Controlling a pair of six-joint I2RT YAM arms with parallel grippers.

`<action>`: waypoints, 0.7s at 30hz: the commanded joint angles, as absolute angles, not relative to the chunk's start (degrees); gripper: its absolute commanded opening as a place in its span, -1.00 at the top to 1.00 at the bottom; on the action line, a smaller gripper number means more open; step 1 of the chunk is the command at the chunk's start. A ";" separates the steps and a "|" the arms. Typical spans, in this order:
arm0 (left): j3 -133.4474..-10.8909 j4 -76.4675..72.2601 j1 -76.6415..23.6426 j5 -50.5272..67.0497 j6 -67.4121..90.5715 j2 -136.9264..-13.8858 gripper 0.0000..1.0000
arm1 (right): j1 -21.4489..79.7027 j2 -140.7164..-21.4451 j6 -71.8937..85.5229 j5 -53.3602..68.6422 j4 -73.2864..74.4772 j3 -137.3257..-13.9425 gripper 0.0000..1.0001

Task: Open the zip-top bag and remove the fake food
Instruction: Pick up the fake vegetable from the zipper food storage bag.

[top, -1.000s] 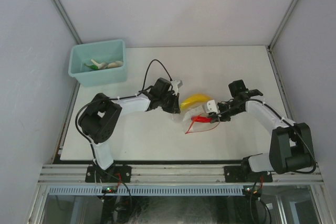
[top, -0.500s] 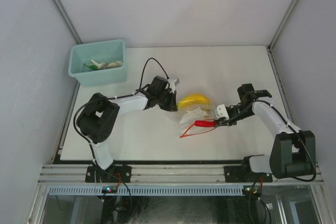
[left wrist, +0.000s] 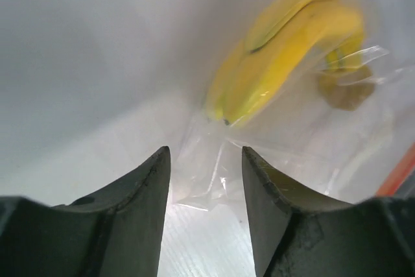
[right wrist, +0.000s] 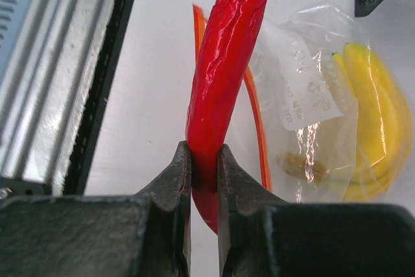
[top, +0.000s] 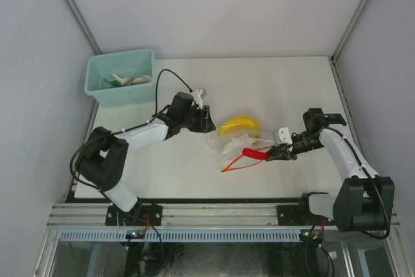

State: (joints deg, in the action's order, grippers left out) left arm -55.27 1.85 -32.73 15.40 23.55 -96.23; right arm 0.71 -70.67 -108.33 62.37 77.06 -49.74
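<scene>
The clear zip-top bag [top: 235, 142] lies crumpled mid-table, its red-orange zip strip [top: 235, 165] toward the near edge. A yellow banana [top: 240, 123] shows through the plastic at the bag's far side. My right gripper [top: 272, 154] is shut on a red elongated piece of fake food [right wrist: 224, 63], held over the bag's mouth. In the right wrist view the bag's white label [right wrist: 305, 79] and the banana [right wrist: 376, 115] lie beyond it. My left gripper [left wrist: 204, 160] stands open at the bag's left corner [left wrist: 207, 183], with plastic between its tips but not pinched.
A teal bin [top: 97, 89] with green and whitish toy pieces [top: 123, 80] stands at the back left. The table's near edge and metal rail [right wrist: 58, 82] run well clear of the red piece.
My left gripper has opened, let go of the bag and drawn back to the left. My right gripper has lifted the red piece higher.
</scene>
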 commanded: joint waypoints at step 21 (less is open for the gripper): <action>-32.27 -37.35 -24.38 7.62 50.84 -61.14 -1.00 | -4.11 -69.52 -46.90 87.42 60.93 -60.12 1.00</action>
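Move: The red pepper, already gripped by the right hand, has its middle some 15 cm to the left hand's right, 9 cm back and 5 cm higher. From the right hand, the open left gripper is about 19 cm left, 9 cm ahead and 6 cm lower. The banana is about 10 cm left, 9 cm ahead and 11 cm below the right hand; the zip-top bag's middle is 8 cm left, 3 cm ahead and 12 cm below. Left hand rises 18 cm above the bag, opening wide; right keeps gripping the red pepper, lifting it 10 cm. ##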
